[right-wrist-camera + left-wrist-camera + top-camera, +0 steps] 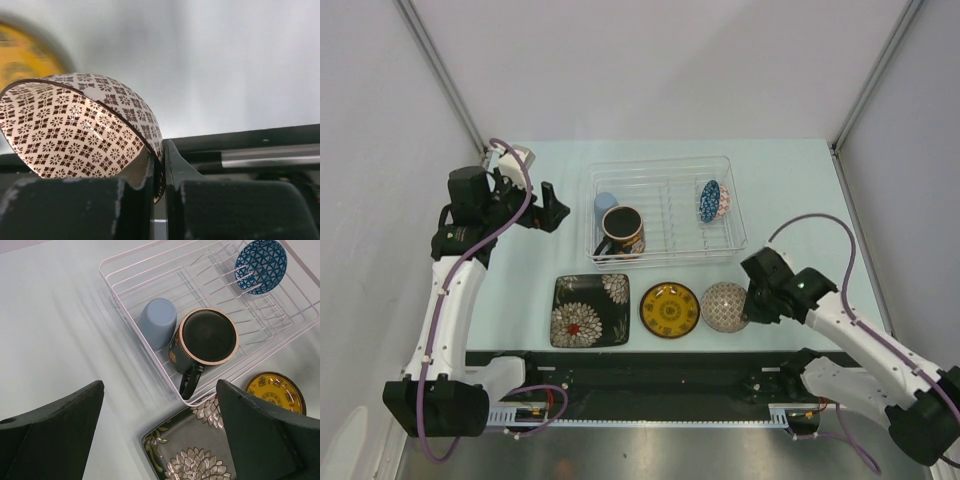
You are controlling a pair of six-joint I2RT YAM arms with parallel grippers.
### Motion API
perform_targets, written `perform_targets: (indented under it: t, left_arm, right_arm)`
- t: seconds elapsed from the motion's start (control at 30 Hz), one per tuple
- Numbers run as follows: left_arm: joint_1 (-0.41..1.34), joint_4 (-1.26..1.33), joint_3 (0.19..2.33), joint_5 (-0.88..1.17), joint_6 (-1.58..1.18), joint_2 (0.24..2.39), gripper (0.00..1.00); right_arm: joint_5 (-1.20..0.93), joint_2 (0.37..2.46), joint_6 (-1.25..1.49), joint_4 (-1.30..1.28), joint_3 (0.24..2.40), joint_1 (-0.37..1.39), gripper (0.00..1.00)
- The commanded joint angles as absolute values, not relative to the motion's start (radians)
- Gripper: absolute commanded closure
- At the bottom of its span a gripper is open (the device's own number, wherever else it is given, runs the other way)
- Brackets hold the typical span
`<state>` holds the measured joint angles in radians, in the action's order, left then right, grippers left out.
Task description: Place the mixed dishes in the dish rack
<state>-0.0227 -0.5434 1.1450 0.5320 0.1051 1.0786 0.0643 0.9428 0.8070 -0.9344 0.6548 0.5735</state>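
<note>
The dish rack (660, 164) holds a pale blue cup (606, 206), a dark floral mug (622, 231) and a blue patterned bowl (710, 200) standing on edge. In front of it lie a black square floral plate (590, 310), a yellow saucer (669, 309) and a brownish patterned bowl (722, 306). My right gripper (162, 160) is shut on the rim of the brownish bowl (75, 125), which is tilted. My left gripper (552, 208) hangs open left of the rack, holding nothing. Its wrist view shows the cup (157, 322), mug (207, 340), plate (195, 455) and rack (200, 285).
A black rail (650, 362) runs along the near table edge just in front of the plate, saucer and bowl. Grey walls close in the table on the left, the right and at the back. The yellow saucer (25, 55) shows blurred beside the held bowl.
</note>
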Motion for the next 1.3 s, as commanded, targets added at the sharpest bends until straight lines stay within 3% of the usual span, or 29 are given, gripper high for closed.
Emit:
perform_targets:
  t: [0.0, 0.17, 0.33, 0.57, 1.27]
  left_arm:
    - [-0.029, -0.542, 1.190, 0.569, 0.104, 1.057, 0.00]
    - [-0.032, -0.532, 1.184, 0.581, 0.077, 1.060, 0.00]
    - [-0.031, -0.548, 1.173, 0.577, 0.080, 1.052, 0.00]
    - [-0.031, -0.563, 1.181, 0.568, 0.092, 1.048, 0.00]
    - [-0.034, -0.537, 1.150, 0.571, 0.084, 1.040, 0.00]
  right_arm:
    - [0.360, 0.917, 0.802, -1.153, 1.034, 0.734, 1.00]
    - [0.809, 1.147, 0.760, -1.356, 1.383, 0.962, 1.00]
    - [1.111, 1.392, 0.588, -1.358, 1.618, 0.910, 1.00]
    - [1.123, 1.483, 0.226, -1.068, 1.683, 0.726, 1.00]
    - [1.146, 1.697, 0.155, -0.980, 1.549, 0.736, 1.00]
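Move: The right hand already grips the patterned bowl by its rim, low over the table. The free spot in the rack's right end lies about 20 cm ahead, 4 cm left and 2 cm below. The blue bowl stands on edge some 6 cm beyond that spot and 2 cm farther left; the yellow plate is roughly 18 cm left of the hand, 1 cm ahead and 6 cm below. From the left hand the free spot is about 35 cm right, 1 cm ahead and 22 cm below. Up fast at first, then forward in an arc, the right hand carries the patterned bowl from the front of the table over the rack's near edge towards its right end, some 20 cm forward and 22 cm up. On the way the wrist rolls about 65 degrees, swinging the fingers from down to forward, right and down; then the hand sinks some 7 cm, keeping its pinch on the rim. ##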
